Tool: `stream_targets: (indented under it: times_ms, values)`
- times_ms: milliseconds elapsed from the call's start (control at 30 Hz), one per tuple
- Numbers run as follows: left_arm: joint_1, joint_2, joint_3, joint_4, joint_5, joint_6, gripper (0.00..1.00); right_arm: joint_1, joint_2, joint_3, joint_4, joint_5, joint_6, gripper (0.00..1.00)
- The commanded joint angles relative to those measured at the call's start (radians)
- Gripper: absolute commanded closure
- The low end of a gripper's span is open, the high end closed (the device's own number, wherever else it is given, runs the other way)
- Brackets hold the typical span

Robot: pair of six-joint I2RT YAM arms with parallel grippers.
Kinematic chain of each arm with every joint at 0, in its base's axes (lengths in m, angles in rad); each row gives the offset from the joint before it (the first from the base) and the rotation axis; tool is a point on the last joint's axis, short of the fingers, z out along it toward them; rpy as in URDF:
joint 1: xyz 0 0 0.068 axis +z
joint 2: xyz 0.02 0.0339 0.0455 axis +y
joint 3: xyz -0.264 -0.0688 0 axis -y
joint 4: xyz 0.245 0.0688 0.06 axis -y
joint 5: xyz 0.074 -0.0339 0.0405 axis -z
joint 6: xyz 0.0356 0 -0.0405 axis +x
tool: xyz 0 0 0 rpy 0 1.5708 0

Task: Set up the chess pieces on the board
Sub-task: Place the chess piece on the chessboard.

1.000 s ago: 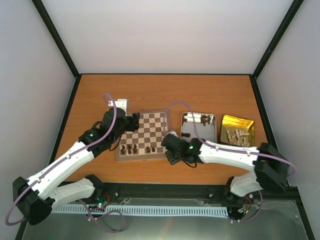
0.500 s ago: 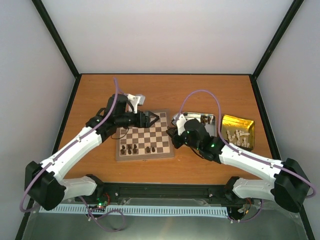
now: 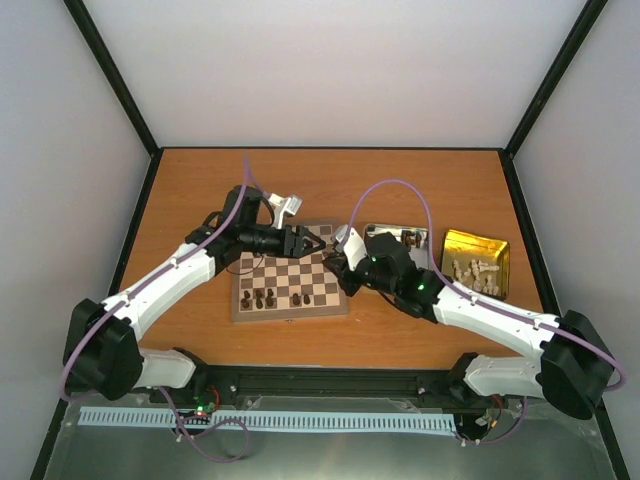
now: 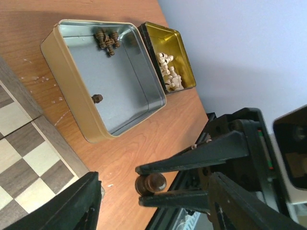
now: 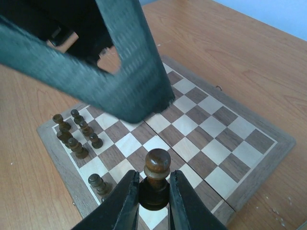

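Observation:
The board (image 3: 291, 313) lies mid-table with several dark chess pieces (image 3: 265, 297) along its near left squares. My right gripper (image 5: 153, 178) is shut on a dark brown pawn (image 5: 157, 165), held above the board's (image 5: 216, 120) right part. My left gripper (image 4: 153, 194) faces it, open, with one finger on each side of that pawn (image 4: 151, 183) and not touching it. In the top view the left gripper (image 3: 312, 243) and the right gripper (image 3: 339, 263) meet tip to tip over the board's right edge.
A silver tin (image 4: 67, 62) right of the board holds a few dark pieces (image 4: 106, 39). Beside it, a gold tin (image 3: 497, 245) holds cream-white pieces (image 4: 170, 72). Dark pieces (image 5: 76, 139) stand close together on the board's left squares.
The left arm has stretched right across the board. The right gripper carried its pawn from the board's near right corner up to meet it. The left jaws have narrowed a little.

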Motion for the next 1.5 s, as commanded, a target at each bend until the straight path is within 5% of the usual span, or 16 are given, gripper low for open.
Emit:
stream_targets:
  times_ms: [0,900,1033,1200,1467]
  values:
    - [-0.006,0.029,0.008,-0.001,0.021,0.021,0.43,-0.008,0.028,0.060,-0.006,-0.030,-0.030,0.84]
    - [-0.033,0.030,-0.022,-0.016,-0.001,0.040,0.91,-0.008,0.120,0.130,-0.036,-0.050,0.000,0.80]
    - [-0.034,-0.007,-0.029,-0.034,-0.130,0.059,0.94,-0.008,0.136,0.154,-0.092,-0.035,0.053,0.57]
    - [-0.036,-0.059,-0.069,-0.126,-0.470,0.079,0.95,-0.008,0.067,0.088,-0.129,-0.073,0.094,0.25]
    - [-0.141,-0.019,-0.106,-0.238,-0.775,0.069,0.94,-0.008,-0.015,0.016,-0.151,0.009,0.227,0.22]
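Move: The chess piece is held out in the right gripper between the left hand's open fingers, about 3 cm to the left hand's right, 1 cm back and 2 cm below. The board's middle lies 6 cm left, level fore and aft, some 20 cm below; the two standing pieces on its near edge are 8 cm back and 3 cm left, the grey tin 3 cm ahead and 18 cm right. From the right hand, the left gripper is about 3 cm left, 1 cm ahead and 2 cm above. The left hand sinks about 3 cm, easing slightly right, and shuts its fingers on the chess piece while the right hand, still gripping it, edges some 2 cm left to meet it. Once the left has hold, the right opens wide, then draws back and right a few centimetres, and the left carries the piece about 6 cm left and another 4–5 cm down over the board, its fingers swinging some 30 degrees to point more steeply down. ##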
